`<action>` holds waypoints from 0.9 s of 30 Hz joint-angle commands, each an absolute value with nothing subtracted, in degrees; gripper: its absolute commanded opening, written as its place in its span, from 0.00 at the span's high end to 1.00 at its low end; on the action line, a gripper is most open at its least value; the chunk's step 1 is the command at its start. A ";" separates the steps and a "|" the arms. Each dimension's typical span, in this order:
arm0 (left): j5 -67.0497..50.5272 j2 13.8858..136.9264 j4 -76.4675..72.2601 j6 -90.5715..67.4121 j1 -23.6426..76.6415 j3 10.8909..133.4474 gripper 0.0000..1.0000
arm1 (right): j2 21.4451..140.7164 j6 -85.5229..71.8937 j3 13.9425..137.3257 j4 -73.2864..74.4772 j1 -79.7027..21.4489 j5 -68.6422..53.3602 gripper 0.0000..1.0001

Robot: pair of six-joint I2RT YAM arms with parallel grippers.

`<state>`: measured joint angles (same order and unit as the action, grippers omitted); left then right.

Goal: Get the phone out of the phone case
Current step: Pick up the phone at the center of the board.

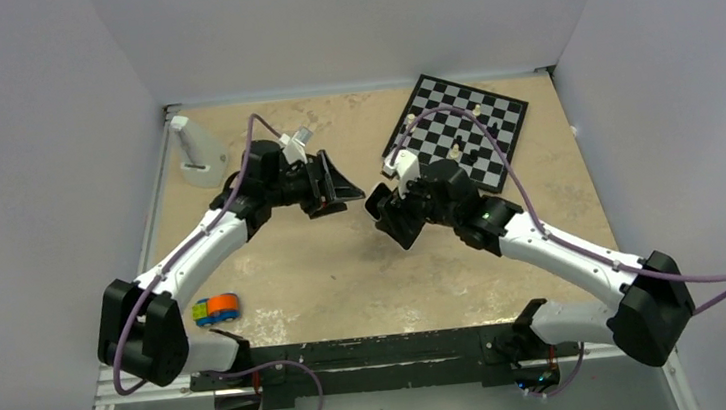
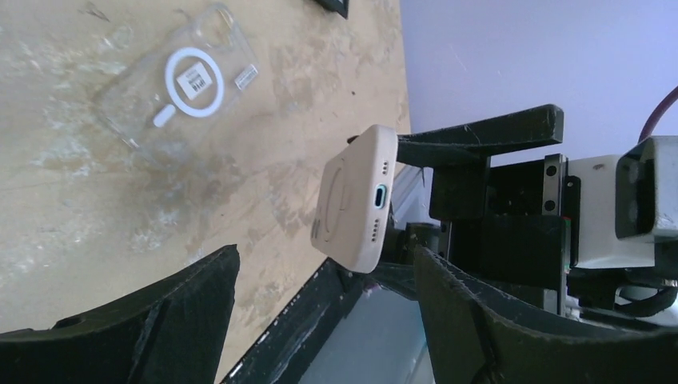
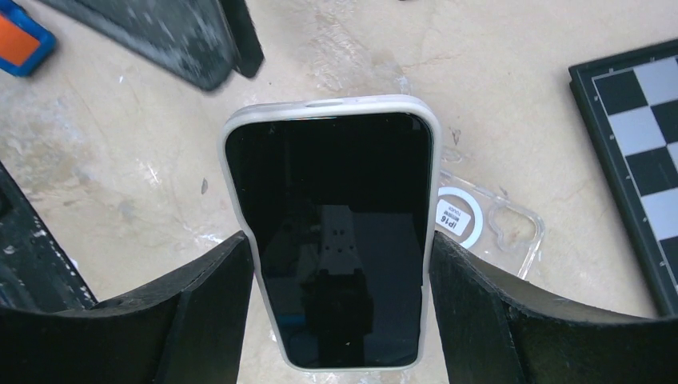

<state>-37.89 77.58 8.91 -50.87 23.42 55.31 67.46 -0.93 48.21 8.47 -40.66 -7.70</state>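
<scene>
The phone (image 3: 332,240), its glossy black screen facing the right wrist camera, sits inside the phone case (image 3: 328,104), a pale whitish shell that shows as a rim around it. My right gripper (image 3: 337,242) is shut on the case's two long sides and holds it above the table. In the left wrist view the case (image 2: 356,200) shows its beige back with a faint ring and its bottom edge with the port. My left gripper (image 2: 326,264) stands open just short of that end, touching nothing. From above, both grippers (image 1: 337,189) (image 1: 388,215) meet mid-table.
An empty clear case (image 2: 184,88) with a white ring and label lies flat on the table under the phone (image 3: 488,228). A chessboard (image 1: 457,131) with pieces is at the back right. A blue-orange toy car (image 1: 216,308) lies front left; a white stand (image 1: 195,151) back left.
</scene>
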 commanded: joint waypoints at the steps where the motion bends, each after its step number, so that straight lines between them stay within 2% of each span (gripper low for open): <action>1: -46.07 77.03 2.41 -49.21 24.41 54.85 0.17 | 68.10 3.88 53.54 7.76 -45.70 -1.07 1.00; 3: -44.97 77.46 6.57 -45.04 25.36 56.46 0.18 | 68.43 3.38 54.06 7.67 -47.79 -0.23 1.00; 12: -43.92 78.33 12.28 -37.07 26.02 56.87 0.37 | 70.28 1.74 56.17 7.91 -53.21 4.39 1.00; 16: -48.78 79.39 10.16 -36.30 26.28 56.06 0.52 | 70.57 0.98 55.84 6.63 -54.05 5.76 1.00; 23: -52.00 80.90 6.21 -38.21 27.31 54.85 0.67 | 71.23 0.52 55.63 5.77 -54.52 7.34 1.00; 25: -52.76 81.34 5.31 -38.53 27.42 55.10 0.77 | 71.42 0.49 55.70 5.79 -54.81 7.78 1.00; 27: -52.99 81.65 4.26 -39.08 27.42 55.16 0.94 | 71.70 -0.36 55.81 6.24 -54.91 8.38 1.00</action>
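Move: The phone stands steeply in the right fingers, gripped by its long sides near the middle. From the left hand, its middle is about 8 cm right, 3 cm back and 3 cm lower, with the port end turned up towards the open left fingers. From the right hand, those left fingers are about 8 cm left, 3 cm ahead and 3 cm higher. The clear case lies on the table about 1 cm ahead, 11 cm right and 20 cm below the left hand. Bring the left gripper back about 4 cm, with some 2 cm each right and down, turning it clockwise about 15 degrees, so its fingers straddle the phone's port end, one in front of the screen. Close them nearly shut around it on the way. Meanwhile carry the phone with the right hand about 4 cm left and a little back to meet them, then hold it there, grip kept. ##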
